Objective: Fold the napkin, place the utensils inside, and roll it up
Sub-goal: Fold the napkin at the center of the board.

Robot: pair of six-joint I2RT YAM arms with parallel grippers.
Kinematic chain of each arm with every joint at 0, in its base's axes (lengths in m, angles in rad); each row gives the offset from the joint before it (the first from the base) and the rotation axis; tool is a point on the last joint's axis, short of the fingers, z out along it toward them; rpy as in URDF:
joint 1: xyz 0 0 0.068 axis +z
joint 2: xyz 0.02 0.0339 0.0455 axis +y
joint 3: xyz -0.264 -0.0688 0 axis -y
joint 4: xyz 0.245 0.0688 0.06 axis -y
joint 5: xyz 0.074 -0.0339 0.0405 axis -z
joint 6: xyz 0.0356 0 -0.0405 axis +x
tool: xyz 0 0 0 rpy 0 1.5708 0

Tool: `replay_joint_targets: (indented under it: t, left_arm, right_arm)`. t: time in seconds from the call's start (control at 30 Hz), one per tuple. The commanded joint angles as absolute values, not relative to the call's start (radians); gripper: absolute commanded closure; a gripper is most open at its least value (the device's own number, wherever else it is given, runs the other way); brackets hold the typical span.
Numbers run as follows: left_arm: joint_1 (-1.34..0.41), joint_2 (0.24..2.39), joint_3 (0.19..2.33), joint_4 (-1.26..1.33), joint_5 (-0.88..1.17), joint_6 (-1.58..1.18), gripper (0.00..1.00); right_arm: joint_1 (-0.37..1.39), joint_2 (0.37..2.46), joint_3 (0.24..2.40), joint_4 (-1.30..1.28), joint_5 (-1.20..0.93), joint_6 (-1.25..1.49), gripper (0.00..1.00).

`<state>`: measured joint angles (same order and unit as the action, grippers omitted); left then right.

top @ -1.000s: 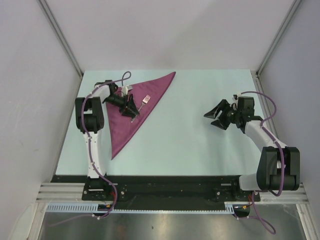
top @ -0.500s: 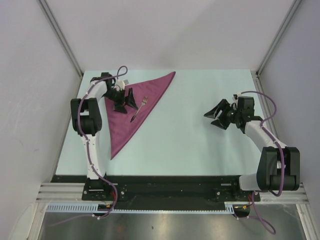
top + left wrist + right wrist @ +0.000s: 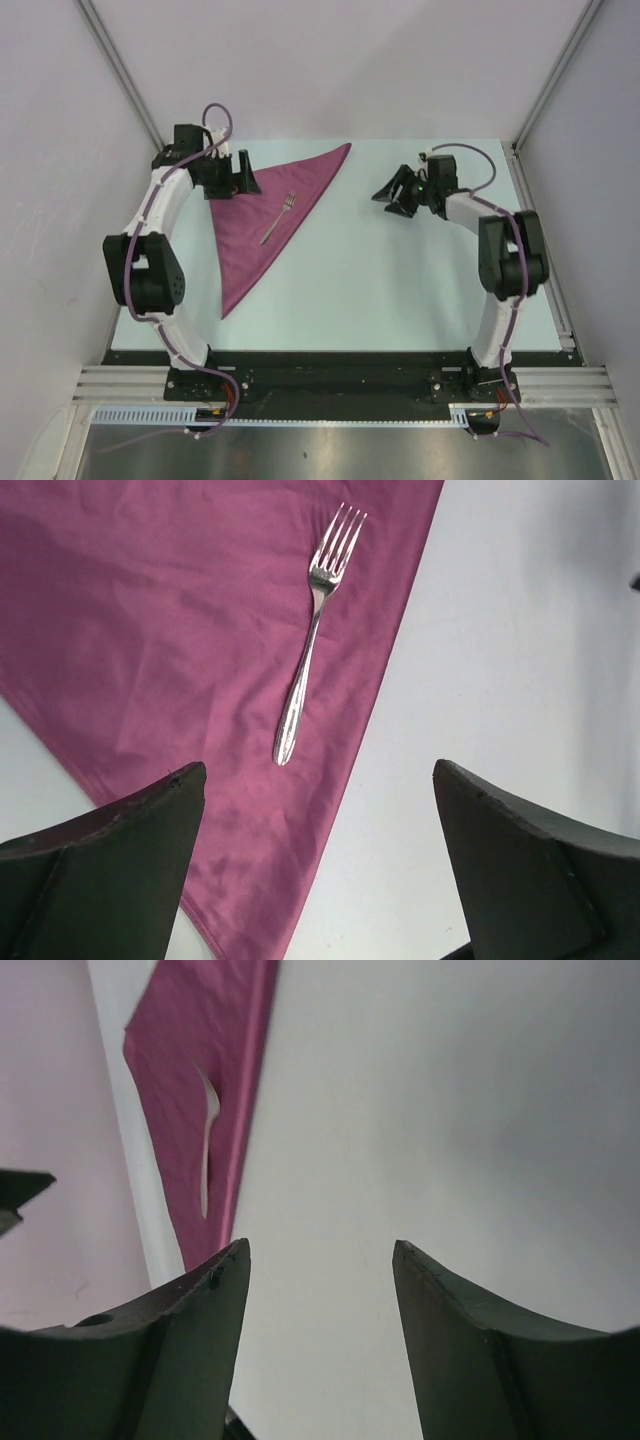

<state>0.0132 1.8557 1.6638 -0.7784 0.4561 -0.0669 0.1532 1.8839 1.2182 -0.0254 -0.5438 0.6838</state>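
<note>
The maroon napkin [image 3: 250, 225] lies flat as a folded triangle on the left of the table, also seen in the left wrist view [image 3: 150, 630] and the right wrist view [image 3: 200, 1070]. A silvery fork, the utensils [image 3: 280, 217], rests on it near the right folded edge, tines toward the far side [image 3: 310, 650] [image 3: 208, 1150]. My left gripper [image 3: 245, 180] hovers open over the napkin's far left corner, nothing between its fingers [image 3: 315, 768]. My right gripper [image 3: 392, 200] stands open and empty over bare table right of the napkin's far tip [image 3: 320, 1245].
The pale table [image 3: 400, 290] is enclosed by grey walls on the left, right and far sides, with metal posts [image 3: 120, 70] at the far corners. The black base rail [image 3: 330, 375] runs along the near edge.
My left gripper opened, lifted and drew back to the napkin's far left corner. The right arm swung toward the far side and left, nearer the napkin's tip.
</note>
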Motion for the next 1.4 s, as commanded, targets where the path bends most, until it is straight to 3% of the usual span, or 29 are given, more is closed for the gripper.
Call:
replay_joint_targets:
  t: [0.0,0.27,0.7,1.37]
  left_arm:
    - [0.008,1.723,1.508,-0.621,0.379,-0.133,0.00]
    - [-0.021,1.698,1.457,-0.598,0.350,-0.123,0.00]
    - [-0.021,1.644,1.443,-0.584,0.397,-0.133,0.00]
    - [-0.017,1.634,1.447,-0.586,0.449,-0.141,0.00]
  right_arm:
    - [0.202,2.080,1.490,0.098,-0.569,0.741,0.38]
    - [0.247,2.481,1.903,0.141,-0.558,0.867,0.48]
    - [0.311,2.770,2.281,0.015,-0.453,0.922,0.52]
    - [0.330,2.824,2.312,-0.092,-0.348,0.931,0.73]
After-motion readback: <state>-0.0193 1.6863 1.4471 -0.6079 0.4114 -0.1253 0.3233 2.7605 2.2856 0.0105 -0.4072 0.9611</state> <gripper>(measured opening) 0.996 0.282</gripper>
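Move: From the right hand, the stretch of the napkin's right edge it goes for lies about 18 cm ahead, 13 cm to the left and some 8 cm below. The napkin's far corner is around 13 cm beyond that stretch and 4 cm to its right; the fork lies on the napkin some 15 cm nearer and 16 cm to the left of it. From the left hand, the same stretch of edge is roughly 19 cm ahead, 24 cm to the right and 14 cm below. Forward and left, sinking as it goes, the right hand sweeps over the bare board some 22 cm to the napkin's right edge, a little short of its far corner, rolling about 10 degrees so that its left side rises. There it settles low with a finger on either side of the edge and narrows its half-open fingers around the cloth. ##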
